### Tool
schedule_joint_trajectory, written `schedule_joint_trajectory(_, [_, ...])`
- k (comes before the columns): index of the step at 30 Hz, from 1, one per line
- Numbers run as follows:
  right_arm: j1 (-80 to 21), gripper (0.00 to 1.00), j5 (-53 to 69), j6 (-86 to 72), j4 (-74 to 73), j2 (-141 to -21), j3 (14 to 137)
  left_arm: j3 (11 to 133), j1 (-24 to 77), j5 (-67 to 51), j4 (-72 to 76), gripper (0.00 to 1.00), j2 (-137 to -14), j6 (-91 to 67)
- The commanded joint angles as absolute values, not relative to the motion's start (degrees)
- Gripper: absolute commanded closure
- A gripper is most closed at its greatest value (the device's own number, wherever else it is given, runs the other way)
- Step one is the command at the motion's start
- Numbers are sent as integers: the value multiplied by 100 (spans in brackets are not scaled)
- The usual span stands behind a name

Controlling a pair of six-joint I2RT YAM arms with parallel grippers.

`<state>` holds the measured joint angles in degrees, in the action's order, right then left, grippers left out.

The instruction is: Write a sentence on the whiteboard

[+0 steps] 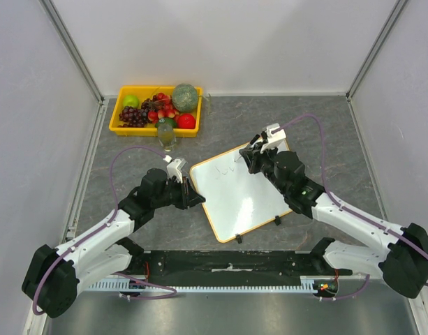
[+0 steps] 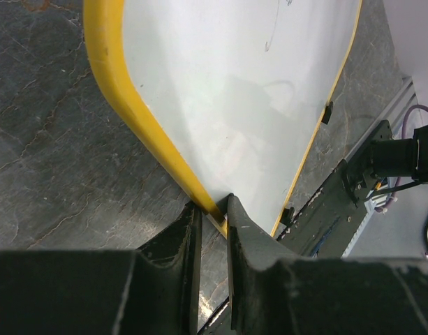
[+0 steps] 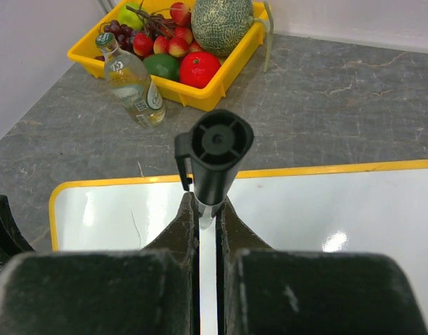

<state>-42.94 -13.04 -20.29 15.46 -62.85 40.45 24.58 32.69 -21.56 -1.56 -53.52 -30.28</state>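
The whiteboard (image 1: 245, 199) lies tilted on the grey table, with its orange-yellow frame and two black clips (image 1: 238, 239) on the near edge. My left gripper (image 1: 193, 197) is shut on the board's left frame edge; in the left wrist view the yellow frame (image 2: 130, 105) runs in between the fingers (image 2: 214, 209). My right gripper (image 1: 250, 158) is shut on a black marker (image 3: 214, 157), held upright over the board's far edge. Of the sentence only a few thin dark strokes (image 2: 273, 38) show near that edge; no words are readable.
A yellow fruit tray (image 1: 154, 131) with grapes, melon and apples stands at the back left, with a small glass bottle (image 1: 165, 135) just in front of it. A black rail (image 1: 227, 264) runs along the near table edge. White walls enclose the table.
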Motion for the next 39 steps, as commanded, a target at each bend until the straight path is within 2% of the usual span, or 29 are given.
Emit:
schedule_joint_trajectory(1, [-4271,100,-1380,-1986,1652,-6477,4193,2364,3234,-1811,-510,98,-5449,-2496])
schedule_joint_trajectory(39, [-4289,100,-501,-2206,1134,-6390,2971,2408,3243,-1828,-527,98,-5476,-2487])
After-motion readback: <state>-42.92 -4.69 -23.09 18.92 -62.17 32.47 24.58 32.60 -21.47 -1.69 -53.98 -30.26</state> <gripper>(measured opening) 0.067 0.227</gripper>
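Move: The right hand has the marker raised over the whiteboard; the spot for the next stroke lies about 4 cm back, 3 cm to the left and 13 cm below it. The strokes already written are roughly 8 cm left and 1 cm back; the board's far edge is some 6 cm ahead and 3 cm left, both at board height. From the left hand, pinching the board's left edge, the spot is about 8 cm ahead and 12 cm right, at about the same height. The marker's tip meets the whiteboard just right of the earlier strokes as the right hand lowers it, dipping quickly at first and then drawing down and back towards the robot: about 5 cm down and 2.5 cm back in all, turning slightly counter-clockwise and tipping down a little. Its fingers keep their grip on the marker, while the left hand stays put, still pinching the board's left edge. ##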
